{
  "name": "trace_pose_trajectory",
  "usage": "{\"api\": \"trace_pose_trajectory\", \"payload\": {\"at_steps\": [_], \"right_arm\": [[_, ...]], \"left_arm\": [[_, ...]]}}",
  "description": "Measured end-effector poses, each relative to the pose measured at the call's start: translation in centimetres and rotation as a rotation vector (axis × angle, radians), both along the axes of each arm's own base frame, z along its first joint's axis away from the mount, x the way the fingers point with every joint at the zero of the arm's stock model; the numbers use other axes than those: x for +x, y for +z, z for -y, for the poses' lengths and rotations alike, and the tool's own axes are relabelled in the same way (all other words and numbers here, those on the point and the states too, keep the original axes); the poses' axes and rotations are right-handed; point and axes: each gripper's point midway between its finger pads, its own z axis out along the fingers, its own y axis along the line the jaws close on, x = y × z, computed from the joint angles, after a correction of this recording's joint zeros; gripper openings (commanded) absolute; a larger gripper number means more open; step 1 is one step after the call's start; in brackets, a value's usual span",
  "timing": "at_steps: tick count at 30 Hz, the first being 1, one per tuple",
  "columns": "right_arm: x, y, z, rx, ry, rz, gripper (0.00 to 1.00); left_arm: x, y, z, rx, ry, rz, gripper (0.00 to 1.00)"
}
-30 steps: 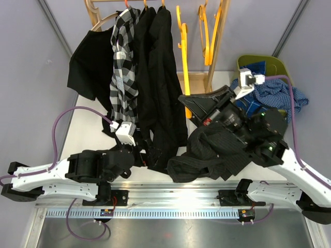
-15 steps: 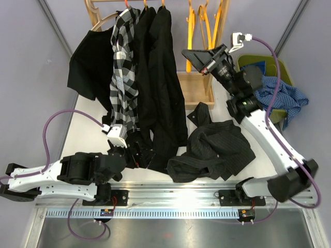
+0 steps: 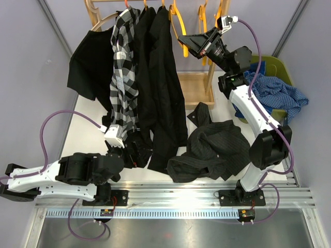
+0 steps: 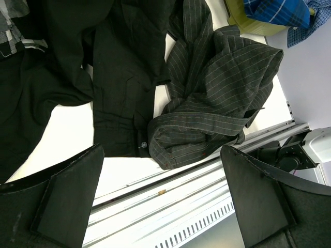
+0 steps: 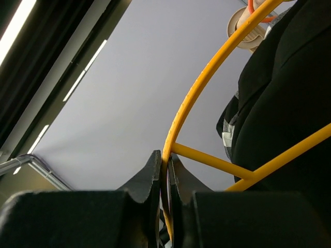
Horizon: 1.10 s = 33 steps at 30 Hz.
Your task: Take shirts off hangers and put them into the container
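High at the rack, my right gripper [image 3: 182, 41] [image 5: 165, 164] is shut on an orange-yellow hanger [image 3: 178, 19] [image 5: 207, 82], just right of a hanging black shirt [image 3: 161, 77] [image 5: 289, 103]. A black-and-white plaid shirt [image 3: 124, 67] and another black shirt [image 3: 90, 67] hang further left. A charcoal pinstripe shirt [image 3: 217, 150] [image 4: 217, 98] lies crumpled on the table. The olive-green container [image 3: 271, 63] [image 4: 248, 23] at the right holds blue checked shirts [image 3: 276, 93] [image 4: 279, 10]. My left gripper [image 3: 138, 155] [image 4: 165, 201] stands open and empty, low beside the hanging black shirt's hem [image 4: 124, 77].
A pale wooden rack [image 3: 213, 57] stands at the back, with another orange-yellow hanger [image 3: 206, 31] on it. A metal rail [image 3: 176, 199] [image 4: 170, 186] runs along the table's near edge. Purple cables loop off both arms.
My right arm has swung back from over the pinstripe shirt to the rack's top, carrying the hanger. The left arm has barely shifted.
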Motion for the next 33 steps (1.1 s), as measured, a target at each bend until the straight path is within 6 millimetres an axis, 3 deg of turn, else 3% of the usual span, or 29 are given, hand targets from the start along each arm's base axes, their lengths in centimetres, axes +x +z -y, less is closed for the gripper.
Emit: {"api": "trace_pose_trajectory", "payload": {"at_steps": [6, 18, 22, 30, 31, 32, 33], "right_arm": [[0.2, 0.0, 0.7, -0.001, -0.014, 0.013, 0.00], [1.1, -3.6, 3.0, -0.028, -0.128, -0.092, 0.00], [1.2, -3.9, 3.4, -0.030, -0.138, -0.105, 0.00], [3.3, -4.7, 4.1, -0.012, -0.112, -0.133, 0.00], [3.4, -4.9, 4.1, -0.012, -0.108, -0.139, 0.02], [3.4, -5.0, 4.0, -0.012, -0.105, -0.140, 0.13], [3.2, -5.0, 4.1, -0.011, -0.103, -0.132, 0.33]], "left_arm": [[0.0, -0.5, -0.1, 0.010, 0.008, -0.005, 0.99], [0.0, -0.6, -0.1, 0.008, 0.013, -0.011, 0.99], [0.0, -0.6, -0.1, 0.009, 0.013, -0.012, 0.99], [0.0, -0.9, 0.0, 0.013, 0.021, -0.022, 0.99], [0.0, -1.0, 0.0, 0.013, 0.022, -0.024, 0.99], [0.0, -1.0, -0.1, 0.015, 0.022, -0.025, 0.99], [0.0, -1.0, -0.1, 0.014, 0.023, -0.025, 0.99]]}}
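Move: Up at the rack, the right hand already pinches the lower end of an empty yellow hanger; the free stretch of rail it goes to is some 15 cm ahead, about 3 cm right and 10 cm above. The other empty yellow hangers hang about 8 cm right and 6 cm ahead, roughly 3 cm higher. The nearest black shirt is about 8 cm left, 9 cm ahead and 20 cm lower. From the left hand that stretch lies about 40 cm ahead, 18 cm right, 35 cm up. Lowering the held hanger about 5 cm, the right hand also carries it some 4 cm right, away from the black shirts and towards the other empty hangers, then eases 2 cm or so farther forward near the end. The wrist turns about 10 degrees, slightly clockwise and tipping down, while the fingers keep their pinch on the hanger's end. ##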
